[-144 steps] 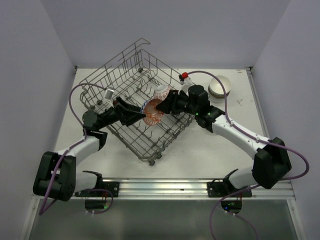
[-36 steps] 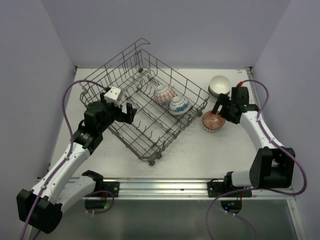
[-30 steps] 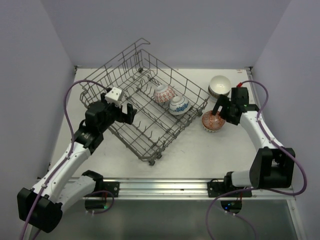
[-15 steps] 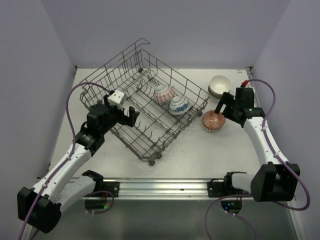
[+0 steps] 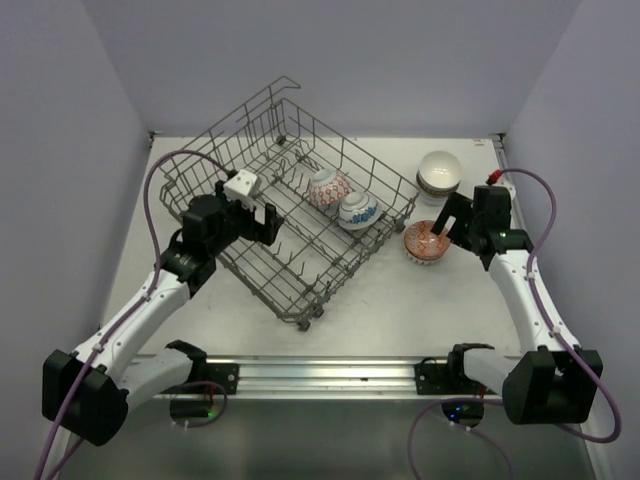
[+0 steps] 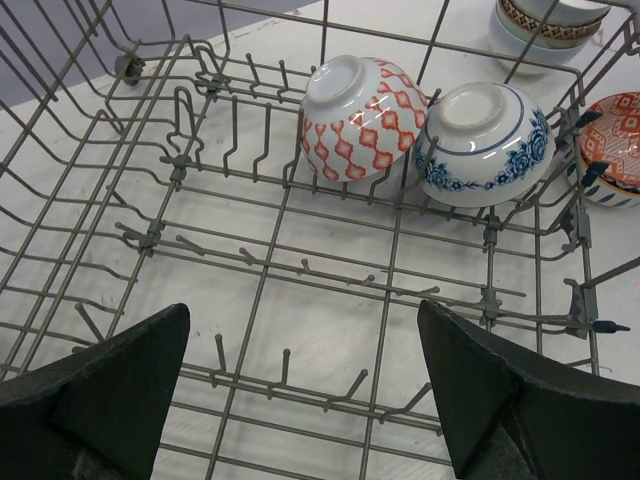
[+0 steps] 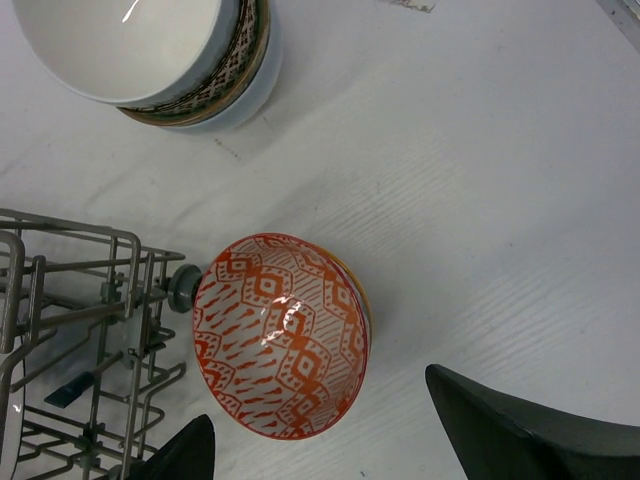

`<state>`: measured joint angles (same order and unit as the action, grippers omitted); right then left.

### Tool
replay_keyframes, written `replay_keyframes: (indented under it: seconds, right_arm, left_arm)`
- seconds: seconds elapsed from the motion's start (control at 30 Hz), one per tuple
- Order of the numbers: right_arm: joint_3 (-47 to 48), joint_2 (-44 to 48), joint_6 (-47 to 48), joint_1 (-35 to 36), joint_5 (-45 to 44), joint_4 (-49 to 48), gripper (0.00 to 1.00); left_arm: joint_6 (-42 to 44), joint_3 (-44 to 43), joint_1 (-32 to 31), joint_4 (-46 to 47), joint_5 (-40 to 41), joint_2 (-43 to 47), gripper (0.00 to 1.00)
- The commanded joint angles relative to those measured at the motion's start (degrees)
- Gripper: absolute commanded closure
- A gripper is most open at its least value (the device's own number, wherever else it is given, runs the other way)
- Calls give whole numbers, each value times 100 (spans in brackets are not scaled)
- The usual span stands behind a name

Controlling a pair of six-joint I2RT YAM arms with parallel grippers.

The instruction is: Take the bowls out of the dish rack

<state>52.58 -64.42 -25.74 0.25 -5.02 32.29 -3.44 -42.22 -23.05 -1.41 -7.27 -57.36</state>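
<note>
The grey wire dish rack [image 5: 300, 250] sits at an angle mid-table. Two bowls lie on their sides among its tines: a red-patterned one [image 5: 328, 187] [image 6: 362, 118] and a blue-patterned one [image 5: 357, 210] [image 6: 483, 142]. My left gripper [image 5: 262, 222] [image 6: 302, 320] hovers open over the rack's bare floor, short of both bowls. An orange-red patterned bowl [image 5: 424, 242] [image 7: 282, 335] stands on the table just outside the rack's right side. My right gripper [image 5: 448, 222] [image 7: 318, 400] is open above it, its fingers clear of the rim.
A stack of bowls [image 5: 439, 172] [image 7: 150, 55], topped by a plain white one, stands at the back right behind the orange-red bowl. A rack wheel [image 7: 184, 289] nearly touches that bowl. Walls close in the table on three sides.
The right gripper carried the orange-red bowl from the rack to the table, let go, and has now drawn back to the right. The left gripper has moved forward over the rack.
</note>
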Motion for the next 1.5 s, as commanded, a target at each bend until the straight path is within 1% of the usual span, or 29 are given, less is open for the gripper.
replay_keyframes:
  seconds: [0.0,0.07,0.1,0.17,0.2,0.23,0.27,0.3,0.37,0.43,0.47,0.5,0.57,0.7,0.8,0.83,0.87,1.07,1.27,1.4,1.47]
  right_arm:
    - [-46,158,-107,-7,-96,-232,7]
    - [-54,211,-98,-8,-122,-232,9]
    - [-98,280,-90,-8,-157,-241,12]
    - [-151,316,-89,-7,-262,-241,21]
    - [-203,325,-98,-8,-402,-241,37]
    - [-221,264,-107,-8,-456,-241,46]
    - [-230,211,-133,-8,-517,-224,52]
    - [-230,133,-142,-8,-535,-206,64]
    - [-204,-61,-151,-7,-501,-136,75]
    - [-204,-140,-160,1,-518,-127,81]
    - [-221,-193,-168,-164,-544,-118,85]
    - [-222,-202,-177,-166,-579,-118,87]
    - [-222,-263,-177,-174,-623,-127,92]
    - [-239,-447,-186,-175,-685,-153,97]
    - [-230,-685,-195,-183,-624,-179,100]
    - [-239,-720,-195,-183,-606,-206,100]
    - [-257,-756,-195,-183,-571,-249,100]
    - [-389,-782,-177,-183,-439,-382,100]
    - [-283,-414,-116,-183,-571,-303,100]
    - [-344,-176,-55,-183,-325,-477,100]
    - [-353,-254,-54,-183,-246,-461,100]
  left_arm:
    - [19,-908,-42,317,-117,-459,0]
    - [37,-1252,-42,308,-187,-942,0]
    - [37,-1576,-42,308,-274,-1117,0]
    - [2,-1894,-42,360,-389,-1573,0]
    - [-42,-2017,-42,396,-468,-1724,0]
    - [-51,-2262,-33,422,-503,-1865,0]
    - [-60,-2352,-33,466,-547,-2101,0]
    - [-77,-2448,-42,484,-617,-2199,0]
    - [-78,-2581,-42,580,-705,-2437,0]
    - [-51,-2546,-42,607,-837,-2542,0]
    - [-43,-2485,-33,633,-873,-2543,0]
    - [1,-2415,-42,659,-916,-2543,0]
    - [45,-2013,-42,869,-882,-2394,0]
    - [159,-1493,-42,1090,-741,-2130,0]
    - [317,-1456,-173,985,-505,-2033,0]
    - [318,-1482,-217,959,-460,-2016,0]
    - [501,-1500,-270,915,-425,-1989,0]
    - [564,-1465,-376,897,-310,-1849,0]
    - [590,-1447,-393,888,-249,-1778,0]
    - [582,-1430,-402,897,-249,-1770,0]
    - [582,-1430,-411,897,-249,-1796,0]
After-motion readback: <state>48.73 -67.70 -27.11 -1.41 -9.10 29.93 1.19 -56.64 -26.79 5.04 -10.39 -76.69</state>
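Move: From the left hand, the red-patterned bowl in the rack lies about 13 cm ahead, 15 cm right and 12 cm lower; the blue-flowered bowl sits some 8 cm farther right of it and 5 cm nearer the base. The orange bowl stack is about 3 cm ahead, 3 cm left and 8 cm below the right hand. The white bowl stack stands roughly 18 cm straight ahead of that hand, and the rack's corner 6 cm ahead and 9 cm left, both also lower. Bring the left gripper, kept wide open, up and forward-right over the rack towards the red-patterned bowl, then sink, ease back about 3 cm and rise slightly, netting some 6 cm forward and 6 cm right, with a small clockwise turn. Meanwhile shut the empty right gripper, shift it slightly right and lower it about 6 cm close beside the orange stack's right rim, then lift it about 2.5 cm. ##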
